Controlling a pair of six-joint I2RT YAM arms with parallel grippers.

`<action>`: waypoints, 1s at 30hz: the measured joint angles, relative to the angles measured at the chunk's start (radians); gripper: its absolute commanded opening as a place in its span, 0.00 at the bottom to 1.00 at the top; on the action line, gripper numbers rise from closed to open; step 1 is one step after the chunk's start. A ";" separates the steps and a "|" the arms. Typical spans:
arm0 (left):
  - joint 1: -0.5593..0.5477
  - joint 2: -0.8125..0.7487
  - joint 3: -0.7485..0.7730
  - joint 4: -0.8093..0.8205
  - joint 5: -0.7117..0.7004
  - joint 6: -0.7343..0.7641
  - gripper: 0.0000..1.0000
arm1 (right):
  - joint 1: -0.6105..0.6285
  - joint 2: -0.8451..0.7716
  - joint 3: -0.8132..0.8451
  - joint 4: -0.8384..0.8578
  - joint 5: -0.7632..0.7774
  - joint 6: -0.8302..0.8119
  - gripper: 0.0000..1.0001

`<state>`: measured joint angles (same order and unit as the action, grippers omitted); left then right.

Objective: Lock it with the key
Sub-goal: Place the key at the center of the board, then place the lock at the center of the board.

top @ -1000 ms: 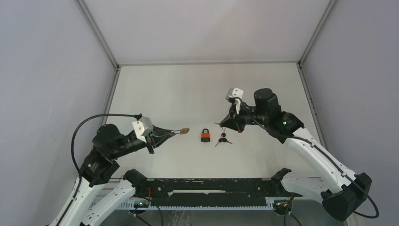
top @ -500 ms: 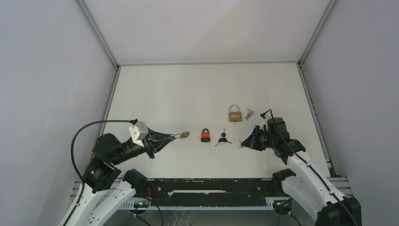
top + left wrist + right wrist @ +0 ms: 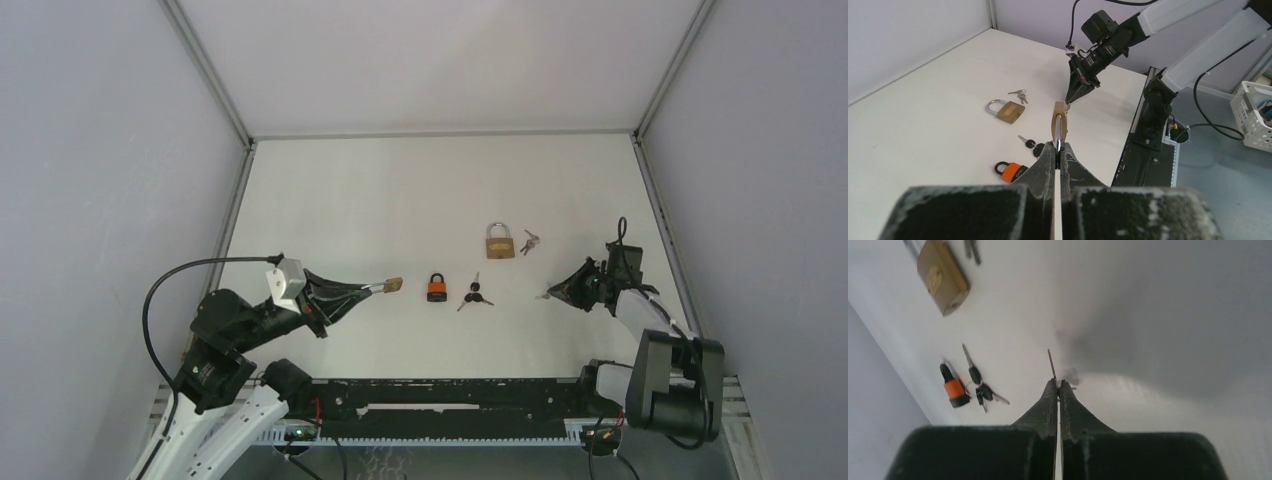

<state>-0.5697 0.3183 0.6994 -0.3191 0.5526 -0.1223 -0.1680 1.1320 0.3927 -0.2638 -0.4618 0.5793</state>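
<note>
My left gripper is shut on the shackle of a small brass padlock and holds it above the table, left of centre. In the left wrist view the padlock sticks out edge-on beyond the gripper. My right gripper is shut on a thin silver key at the right side, pointing left. In the right wrist view the key's blade projects past the closed gripper. The two grippers point at each other, well apart.
An orange padlock and a bunch of black-headed keys lie mid-table between the grippers. A larger brass padlock with small silver keys beside it lies farther back. The black rail runs along the near edge.
My right arm has pulled back from above the larger brass padlock to the right near side, holding the key low. My left gripper has stayed almost still with its padlock.
</note>
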 measured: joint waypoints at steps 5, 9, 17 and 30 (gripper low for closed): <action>0.000 -0.001 0.000 0.004 0.000 -0.002 0.00 | -0.138 0.148 0.058 0.015 -0.032 -0.063 0.00; 0.000 -0.001 0.000 0.013 0.000 -0.004 0.00 | -0.204 0.224 0.113 0.013 -0.054 -0.109 0.00; 0.000 0.000 0.000 0.026 0.001 -0.014 0.00 | -0.267 0.367 0.213 -0.011 -0.099 -0.175 0.39; 0.000 0.002 0.000 0.027 0.008 -0.019 0.00 | -0.110 0.147 0.366 -0.201 0.150 -0.245 0.82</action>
<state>-0.5697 0.3206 0.6991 -0.2916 0.5610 -0.1417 -0.2783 1.2793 0.7589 -0.4648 -0.3119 0.3347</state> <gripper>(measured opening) 0.014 0.604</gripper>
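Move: The right hand, still pinching the small key just above the table, is bound for bare table about 4 cm ahead and 7 cm to its right, roughly 2 cm below. From this hand the silver keys lie some 12 cm ahead and 5 cm left, the brass padlock 12 cm ahead and 11 cm left, the black keys level and 17 cm left. That bare spot is about 42 cm right, 17 cm ahead and 30 cm below the left hand. The right fingers keep their pinch on the small key while the hand sweeps about 7 cm right and 4 cm forward, sinking just over 1 cm to the bare table. There they open to a bit over half, let go of the key, and the hand lifts clear by some 6 cm, its left side tipping down about 15 degrees. ##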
